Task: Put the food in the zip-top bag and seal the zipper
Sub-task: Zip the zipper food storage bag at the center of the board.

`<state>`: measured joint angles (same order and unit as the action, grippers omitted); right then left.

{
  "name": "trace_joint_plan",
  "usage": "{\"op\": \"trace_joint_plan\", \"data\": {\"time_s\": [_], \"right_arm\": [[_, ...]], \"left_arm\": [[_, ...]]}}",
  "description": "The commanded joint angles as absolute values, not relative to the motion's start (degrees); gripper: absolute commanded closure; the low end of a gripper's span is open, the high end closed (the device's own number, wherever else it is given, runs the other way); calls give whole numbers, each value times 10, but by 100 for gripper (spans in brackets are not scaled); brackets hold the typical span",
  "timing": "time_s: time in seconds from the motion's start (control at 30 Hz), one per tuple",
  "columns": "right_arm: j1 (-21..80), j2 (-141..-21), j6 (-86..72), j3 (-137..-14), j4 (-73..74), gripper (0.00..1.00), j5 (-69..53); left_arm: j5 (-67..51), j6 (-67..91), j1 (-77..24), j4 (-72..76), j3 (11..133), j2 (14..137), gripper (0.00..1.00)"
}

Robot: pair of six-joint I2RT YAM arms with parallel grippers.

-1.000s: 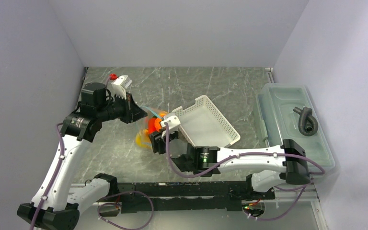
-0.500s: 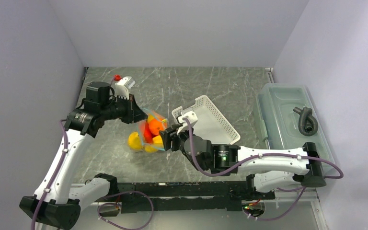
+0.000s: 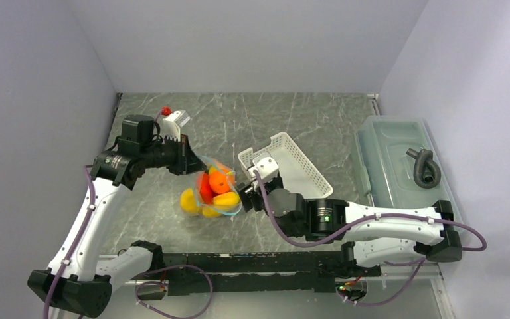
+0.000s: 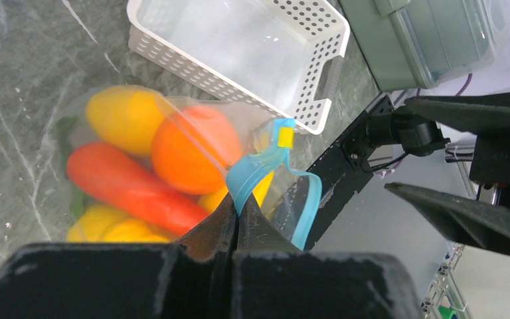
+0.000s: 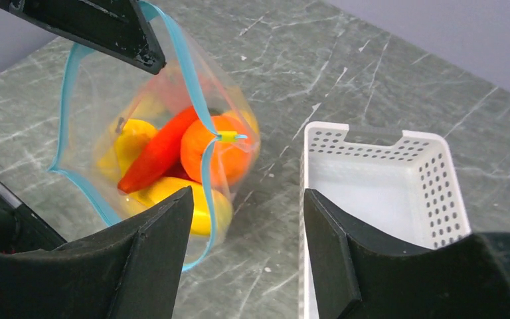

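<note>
The clear zip-top bag (image 3: 214, 194) lies left of centre, filled with the food: an orange (image 3: 220, 180), a carrot (image 3: 205, 189) and yellow pieces (image 3: 188, 201). My left gripper (image 3: 191, 159) is shut on the bag's teal-blue zipper (image 4: 260, 167) at the mouth and holds that edge up. In the right wrist view the mouth gapes open around the food (image 5: 207, 154), the zipper (image 5: 199, 109) looping round it. My right gripper (image 3: 244, 197) is open and empty, just right of the bag; in its own view (image 5: 247, 199) it stands between bag and basket.
A white perforated basket (image 3: 313, 174) stands empty right of the bag, also in the right wrist view (image 5: 438, 179). A translucent lidded bin (image 3: 398, 146) with a grey hose piece (image 3: 425, 166) on its lid sits at the right edge. The small red-and-white object (image 3: 170, 114) at the back left is part of my left arm.
The right gripper opened wider and drew back to the right. The bag with its food sank lower onto the table, still held by the left gripper.
</note>
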<state>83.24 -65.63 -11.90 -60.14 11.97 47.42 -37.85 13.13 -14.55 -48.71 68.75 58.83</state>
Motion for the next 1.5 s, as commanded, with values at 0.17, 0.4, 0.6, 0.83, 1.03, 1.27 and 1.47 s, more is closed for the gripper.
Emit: {"op": "trace_joint_plan", "data": {"time_s": [0.17, 0.4, 0.6, 0.83, 1.03, 1.27, 1.47], "right_arm": [[831, -591, 17, -620, 153, 34, 417], [831, -564, 114, -617, 184, 32, 321], [831, -543, 170, -644, 229, 33, 240], [831, -533, 249, -675, 313, 35, 120], [831, -554, 324, -686, 346, 35, 80], [831, -597, 414, -715, 365, 35, 47], [831, -663, 455, -790, 406, 43, 50]], "left_arm": [[-475, 111, -146, -476, 710, 578, 100], [-503, 109, -146, -484, 710, 577, 100], [-550, 112, -146, -481, 709, 575, 100], [-603, 127, -148, -458, 686, 558, 100], [-613, 132, -153, -458, 677, 544, 99], [-614, 131, -166, -470, 674, 529, 100], [-608, 132, -181, -469, 658, 507, 100]]}}
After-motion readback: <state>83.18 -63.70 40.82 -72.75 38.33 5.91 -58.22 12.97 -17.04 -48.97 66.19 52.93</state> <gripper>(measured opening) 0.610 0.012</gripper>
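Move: The yellow slider on the bag's blue zipper lies about 4 cm ahead of the right hand, 5 cm to its left and 2 cm lower. The orange inside the bag is some 4 cm ahead, 9 cm left and 8 cm below that hand; the white basket is about 8 cm ahead, 13 cm right and on the table. From the left hand, which already pinches the zipper, the slider is level, roughly 7 cm right and 3 cm lower. Keep the zipper pinched in the left gripper and draw it back about 7.5 cm, rising and easing rightward, with a clockwise turn. Lift the right gripper slightly and rightward, then bring it back about 8 cm, swinging it counter-clockwise and rolling until the open fingers point left and down, closing in on the yellow slider; finish with a small shift left. ##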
